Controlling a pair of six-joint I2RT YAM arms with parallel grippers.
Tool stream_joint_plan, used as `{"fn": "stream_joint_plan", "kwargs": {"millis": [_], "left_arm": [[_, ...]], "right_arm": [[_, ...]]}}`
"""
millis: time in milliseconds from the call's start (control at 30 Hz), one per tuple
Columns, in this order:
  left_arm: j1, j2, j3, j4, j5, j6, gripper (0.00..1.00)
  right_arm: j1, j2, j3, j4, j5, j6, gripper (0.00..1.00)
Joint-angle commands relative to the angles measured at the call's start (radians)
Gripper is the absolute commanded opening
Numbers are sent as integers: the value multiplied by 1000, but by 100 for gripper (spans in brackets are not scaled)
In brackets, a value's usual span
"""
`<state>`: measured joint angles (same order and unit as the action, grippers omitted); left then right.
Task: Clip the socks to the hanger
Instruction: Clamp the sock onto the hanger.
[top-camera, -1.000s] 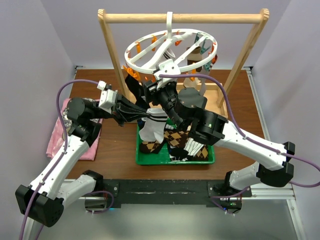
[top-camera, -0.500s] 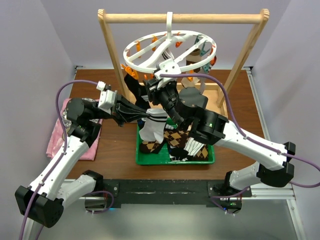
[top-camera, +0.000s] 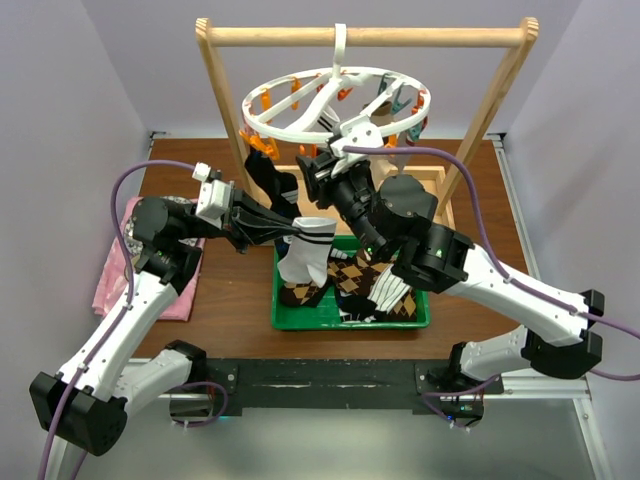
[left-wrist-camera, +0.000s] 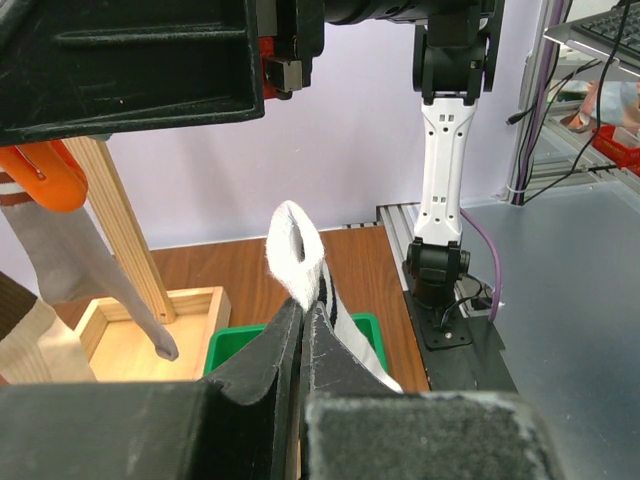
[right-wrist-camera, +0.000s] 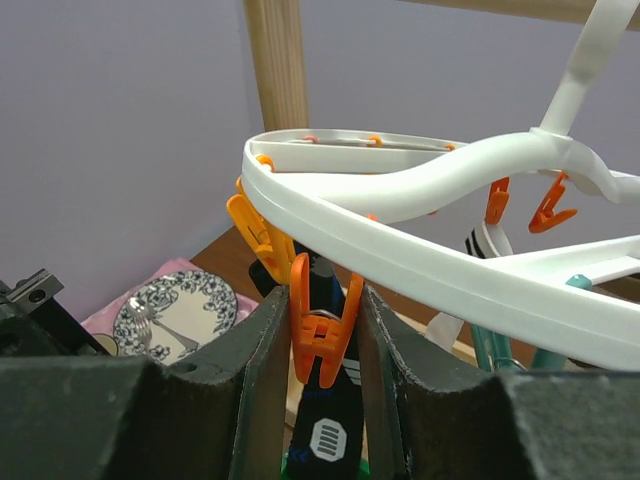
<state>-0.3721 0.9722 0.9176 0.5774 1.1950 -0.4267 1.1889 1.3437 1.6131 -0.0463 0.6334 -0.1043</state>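
My left gripper (top-camera: 296, 228) is shut on the cuff of a white sock with black stripes (top-camera: 305, 256), holding it above the green tray; in the left wrist view the cuff (left-wrist-camera: 297, 248) sticks up from the closed fingertips (left-wrist-camera: 285, 318). The white ring hanger (top-camera: 262, 122) hangs by its hook from the wooden bar. My right gripper (right-wrist-camera: 321, 312) is shut on an orange peg (right-wrist-camera: 322, 330) under the ring's (right-wrist-camera: 420, 250) near left rim, its fingers pressing both handles. A black-and-blue sock (right-wrist-camera: 326, 432) hangs just behind that peg. In the top view the right gripper (top-camera: 326, 172) sits below the ring.
A green tray (top-camera: 286, 320) holds brown argyle socks (top-camera: 350, 276) and a striped one. The wooden frame (top-camera: 360, 36) stands at the back, with its post (left-wrist-camera: 120, 235) and box base (left-wrist-camera: 130, 330). A pink cloth (top-camera: 112, 272) with a patterned plate (right-wrist-camera: 170, 315) lies left.
The right gripper rose to the ring's rim and closed on an orange peg. The ring swung slightly left. The left gripper kept the striped sock still.
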Motion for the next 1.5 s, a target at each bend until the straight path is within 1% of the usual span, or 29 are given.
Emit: {"fn": "stream_joint_plan", "kwargs": {"millis": [0, 67, 100, 167, 267, 300, 367, 433, 500, 533, 567, 600, 633, 667, 800, 967, 1067, 1467], "left_arm": [[9, -17, -8, 6, -43, 31, 0], [15, -7, 6, -17, -64, 61, 0], [16, -4, 15, -31, -89, 74, 0], [19, 13, 43, -80, -109, 113, 0], [22, 31, 70, -123, -179, 158, 0], [27, 40, 81, -128, -213, 157, 0], [45, 75, 104, -105, -219, 108, 0], [56, 121, 121, -44, -183, 65, 0], [71, 154, 138, -2, -143, -27, 0], [76, 184, 147, 81, -123, -70, 0], [85, 198, 158, 110, -103, -127, 0], [87, 213, 174, 116, -60, -142, 0], [87, 242, 197, 159, -39, -167, 0], [91, 255, 208, 180, -17, -222, 0], [99, 307, 269, 284, 87, -336, 0], [101, 310, 285, 317, 161, -374, 0], [101, 298, 277, 326, 178, -382, 0], [99, 296, 279, 323, 147, -373, 0]], "right_arm": [[-9, -34, -1, 36, -44, 34, 22], [-14, -40, 4, 25, -64, 54, 19], [-18, -52, 1, 20, -67, 61, 15], [-34, -67, -5, 14, -89, 98, 12], [-71, -90, -18, 0, -152, 170, 12], [-81, -95, -21, -9, -178, 190, 12], [-94, -101, -24, -18, -193, 207, 12], [-98, -109, -33, -21, -224, 229, 12], [-106, -113, -42, -24, -241, 241, 12], [-109, -113, -45, -24, -254, 242, 12], [-109, -121, -50, -23, -262, 244, 11], [-112, -124, -62, -15, -270, 247, 11], [-112, -126, -68, -13, -287, 247, 12], [-117, -129, -71, -12, -293, 247, 12], [-124, -123, -78, -12, -342, 252, 11], [-133, -117, -84, -6, -382, 253, 11], [-140, -112, -79, -9, -405, 258, 11], [-149, -107, -90, 2, -460, 293, 10]]}}
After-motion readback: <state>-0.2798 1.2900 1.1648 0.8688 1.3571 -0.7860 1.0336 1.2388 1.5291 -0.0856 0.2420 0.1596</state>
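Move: The left hand, holding the white sock by its top edge, has the orange clip it is bound for about 9 cm ahead, 2 cm to its right and some 8 cm above; the right hand already squeezes that clip. From the left hand, the black sock hangs some 9 cm ahead and 4 cm to the left, roughly level, and the ring's centre is about 15 cm ahead, 6 cm right and 12 cm up. From the right hand, the white sock's middle lies about 9 cm back, level sideways and 14 cm below. The left hand, keeping its shut grip on the white sock, carries it forward about 9 cm towards the squeezed orange clip, then comes back some 4 cm while rising 2.5 cm, so that the sock's top edge comes up close under the clip's lower end, the wrist tipping and turning slightly. The right hand keeps the clip pinched, shifting about 2 cm right and up and then returning while it turns counter-clockwise some 15 degrees, its fingers swinging round to point more to the left. ##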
